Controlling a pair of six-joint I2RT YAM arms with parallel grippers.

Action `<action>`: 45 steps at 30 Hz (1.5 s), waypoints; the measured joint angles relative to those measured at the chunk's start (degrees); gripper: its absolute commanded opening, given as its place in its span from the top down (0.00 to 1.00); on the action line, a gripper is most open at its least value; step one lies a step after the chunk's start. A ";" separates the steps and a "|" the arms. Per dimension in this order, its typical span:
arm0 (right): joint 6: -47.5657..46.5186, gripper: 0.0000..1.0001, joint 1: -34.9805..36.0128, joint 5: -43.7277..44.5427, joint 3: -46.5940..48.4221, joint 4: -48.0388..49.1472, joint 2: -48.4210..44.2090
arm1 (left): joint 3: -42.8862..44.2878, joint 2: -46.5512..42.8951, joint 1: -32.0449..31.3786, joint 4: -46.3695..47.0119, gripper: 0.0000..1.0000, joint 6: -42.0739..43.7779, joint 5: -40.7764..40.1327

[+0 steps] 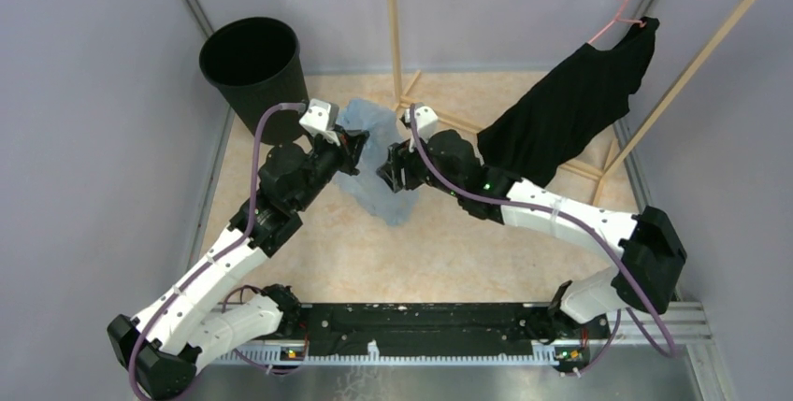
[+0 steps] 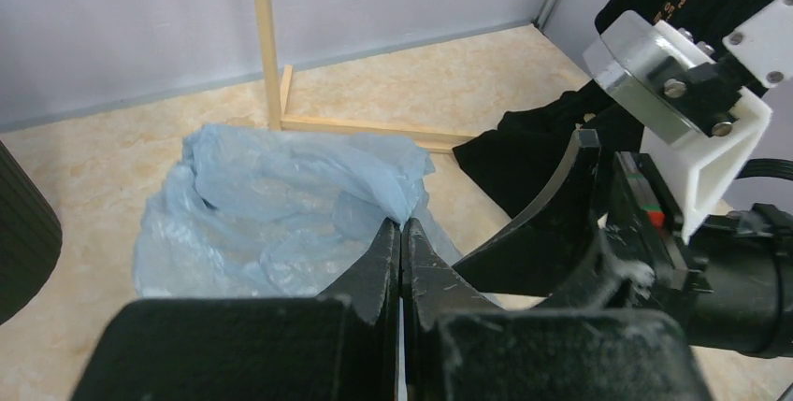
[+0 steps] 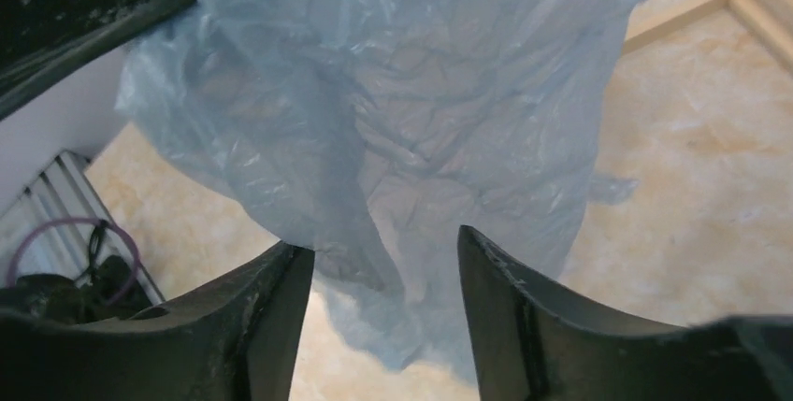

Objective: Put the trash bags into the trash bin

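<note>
A pale blue, wrinkly trash bag (image 1: 379, 163) hangs between my two grippers above the floor. My left gripper (image 2: 402, 225) is shut on a fold of the trash bag (image 2: 281, 205), its tips pinching the film. My right gripper (image 3: 385, 251) stands open just in front of the hanging trash bag (image 3: 402, 111), the film close above the gap between its fingers, not held. The black round trash bin (image 1: 252, 66) stands at the back left, upright and open, just beyond my left gripper (image 1: 353, 150). My right gripper (image 1: 388, 175) faces the bag from the right.
A wooden clothes rack (image 1: 397, 36) stands at the back, with a black T-shirt (image 1: 570, 107) hanging from a pink hanger on its right side. The rack's base bar (image 2: 374, 127) lies on the floor behind the bag. Purple walls close in both sides.
</note>
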 measured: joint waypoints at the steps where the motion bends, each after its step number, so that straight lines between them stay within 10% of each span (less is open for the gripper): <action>1: 1.05 0.66 -0.11 0.37 -0.02 0.70 0.59 | 0.00 0.00 0.00 0.00 1.00 0.00 0.00; 5: 6.51 1.00 -1.53 0.26 -1.68 4.68 1.14 | 0.00 0.00 0.00 0.00 0.92 0.24 -0.02; 7: 10.14 1.00 -3.67 -1.46 -3.43 7.43 1.14 | 0.02 0.00 0.00 -0.07 0.84 0.44 0.00; 13: 21.35 1.00 -13.11 -10.73 -7.26 15.04 2.29 | 0.28 0.00 0.00 -0.44 0.03 1.03 0.15; 32: 52.22 1.00 -32.02 -27.58 -7.50 34.34 20.98 | 5.35 14.47 0.07 -8.28 0.01 -5.33 -10.25; 45: 53.59 1.00 -37.22 -31.95 -1.36 35.10 24.20 | 11.45 29.49 3.06 -19.52 0.02 -10.67 -9.55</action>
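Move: The trash bag hangs from the left hand's shut fingers, its middle about 3 cm ahead of that hand, level sideways and 14 cm below. From the right hand, its middle is roughly 5 cm ahead, 5 cm left and 4 cm lower. The trash bin stands some 24 cm ahead and 32 cm left of the right hand, the black shirt about 20 cm ahead and 38 cm right of it. Forward and slightly left at first, the right hand shuts its fingers on the bag, then carries it forward and to the right, towards the shirt and a little down, about 20 cm ahead in all, rolling strongly. The left hand opens, letting the bag go, then sinks some 16 cm and reaches forward beside the hanging plastic, tipping its open fingers down. ##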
